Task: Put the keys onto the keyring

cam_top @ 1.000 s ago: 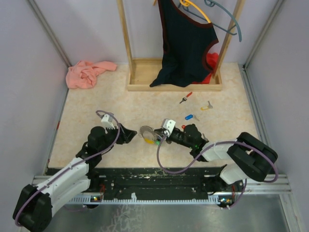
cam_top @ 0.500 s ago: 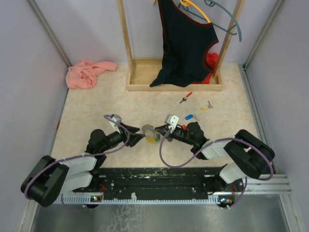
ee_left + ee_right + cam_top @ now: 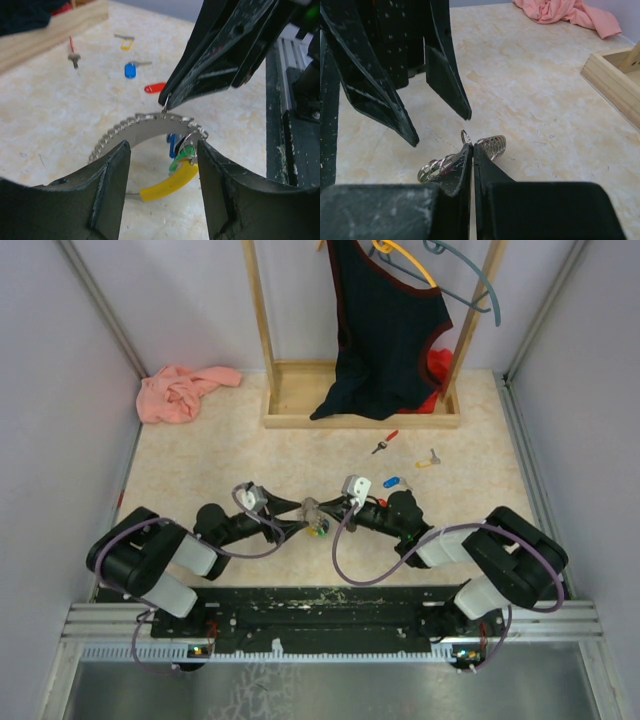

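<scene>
The keyring (image 3: 145, 125), a grey ridged loop with a yellow section (image 3: 167, 185) and small green and blue tags, hangs just over the table between both grippers. My right gripper (image 3: 472, 146) is shut on a small wire ring at the keyring's top (image 3: 492, 145). My left gripper (image 3: 162, 145) is open, one finger on each side of the loop, and does not hold it. Loose keys lie beyond: a red one (image 3: 385, 443), a yellow one (image 3: 428, 459) and a blue one (image 3: 392, 482). In the top view the keyring (image 3: 313, 515) sits at centre front.
A wooden rack (image 3: 300, 400) with a dark garment (image 3: 385, 330) and hangers stands at the back. A pink cloth (image 3: 185, 390) lies at the back left. A small red tag (image 3: 155, 88) lies near the blue key. The black rail (image 3: 320, 610) runs along the near edge.
My left arm has reached right, bringing its open fingers around the keyring. The right gripper has shifted slightly, still holding the ring.
</scene>
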Robot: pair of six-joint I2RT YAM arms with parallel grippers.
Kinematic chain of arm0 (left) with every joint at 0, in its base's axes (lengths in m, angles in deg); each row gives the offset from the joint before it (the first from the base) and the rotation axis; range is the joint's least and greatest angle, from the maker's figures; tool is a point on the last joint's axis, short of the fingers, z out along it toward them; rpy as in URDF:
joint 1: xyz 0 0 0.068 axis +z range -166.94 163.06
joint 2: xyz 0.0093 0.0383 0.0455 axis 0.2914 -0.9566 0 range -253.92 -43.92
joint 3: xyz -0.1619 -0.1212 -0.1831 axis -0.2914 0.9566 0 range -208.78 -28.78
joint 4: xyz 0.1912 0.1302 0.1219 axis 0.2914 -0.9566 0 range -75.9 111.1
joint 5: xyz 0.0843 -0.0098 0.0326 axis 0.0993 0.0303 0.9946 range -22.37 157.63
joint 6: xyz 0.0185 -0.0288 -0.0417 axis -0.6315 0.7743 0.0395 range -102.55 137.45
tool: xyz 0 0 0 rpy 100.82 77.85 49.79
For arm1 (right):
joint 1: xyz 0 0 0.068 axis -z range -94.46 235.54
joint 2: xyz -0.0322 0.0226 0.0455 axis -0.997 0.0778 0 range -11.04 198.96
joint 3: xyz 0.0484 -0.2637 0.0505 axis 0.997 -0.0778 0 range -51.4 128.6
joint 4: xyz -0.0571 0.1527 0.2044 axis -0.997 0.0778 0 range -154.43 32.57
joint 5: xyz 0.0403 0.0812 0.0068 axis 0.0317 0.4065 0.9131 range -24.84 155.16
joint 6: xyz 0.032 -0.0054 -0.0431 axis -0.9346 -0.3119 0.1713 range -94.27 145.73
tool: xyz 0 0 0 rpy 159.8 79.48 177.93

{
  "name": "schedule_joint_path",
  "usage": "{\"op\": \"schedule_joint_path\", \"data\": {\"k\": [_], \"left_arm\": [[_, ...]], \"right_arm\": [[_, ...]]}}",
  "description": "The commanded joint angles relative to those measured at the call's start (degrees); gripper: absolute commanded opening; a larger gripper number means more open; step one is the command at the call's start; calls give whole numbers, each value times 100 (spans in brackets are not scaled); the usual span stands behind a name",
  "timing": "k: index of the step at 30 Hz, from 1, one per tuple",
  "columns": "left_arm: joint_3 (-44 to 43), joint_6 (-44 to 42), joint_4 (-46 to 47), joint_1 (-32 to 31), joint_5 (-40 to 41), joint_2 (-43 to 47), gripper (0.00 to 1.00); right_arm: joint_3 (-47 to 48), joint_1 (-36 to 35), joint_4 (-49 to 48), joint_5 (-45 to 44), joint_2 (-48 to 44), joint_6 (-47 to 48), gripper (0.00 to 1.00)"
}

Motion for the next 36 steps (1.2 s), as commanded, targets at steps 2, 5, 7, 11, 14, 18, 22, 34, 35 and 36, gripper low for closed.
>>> {"op": "schedule_joint_path", "data": {"k": [2, 5, 7, 11, 14, 18, 22, 34, 35, 36], "left_arm": [[-329, -229, 1543, -43, -620, -733, 57], [-420, -226, 1548, -41, -603, -824, 54], [-447, -294, 1548, -39, -583, -809, 54], [-591, -239, 1548, -39, -689, -882, 49], [-680, -197, 1549, -33, -751, -929, 41], [-733, -193, 1547, -39, -856, -903, 35], [-769, -124, 1540, -42, -981, -918, 32], [-777, 9, 1546, -39, -1061, -763, 23], [-781, 18, 1545, -43, -1062, -748, 22], [-785, 25, 1547, -41, -1063, -735, 20]], "right_arm": [[273, 42, -464, 210, 41, -87, 0], [292, 44, -401, 249, 36, -71, 0], [287, 44, -386, 291, 41, -57, 0], [289, 40, -436, 390, 59, -74, 0], [284, 44, -434, 433, 58, -75, 0], [304, 42, -407, 482, 59, -75, 0], [322, 43, -399, 492, 60, -88, 0], [369, 45, -302, 578, 94, -102, 0], [371, 45, -280, 580, 84, -101, 0], [363, 40, -262, 576, 76, -95, 0]]}}
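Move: The keyring's wire ring stands up from the right hand's shut fingertips, about 1 cm to the left of that hand's point and level with it. From the open left hand it lies some 3 cm to the right, 1 cm ahead and 1 cm lower. The spiral coil hangs beneath, around 3 cm right, 2 cm ahead and 4 cm below the left hand. Lower down are the yellow tag, 3 cm right and 6 cm below, and the green tag 2 cm farther right, 1 cm back. The wire ring, still pinched by the right fingers, is met by the left hand, which dips almost 3 cm, then rises half of that again while easing some 2 cm to the right. The left fingers narrow from well open to a small gap astride the ring. The right hand keeps its grip and drifts about 1 cm back and slightly left. ##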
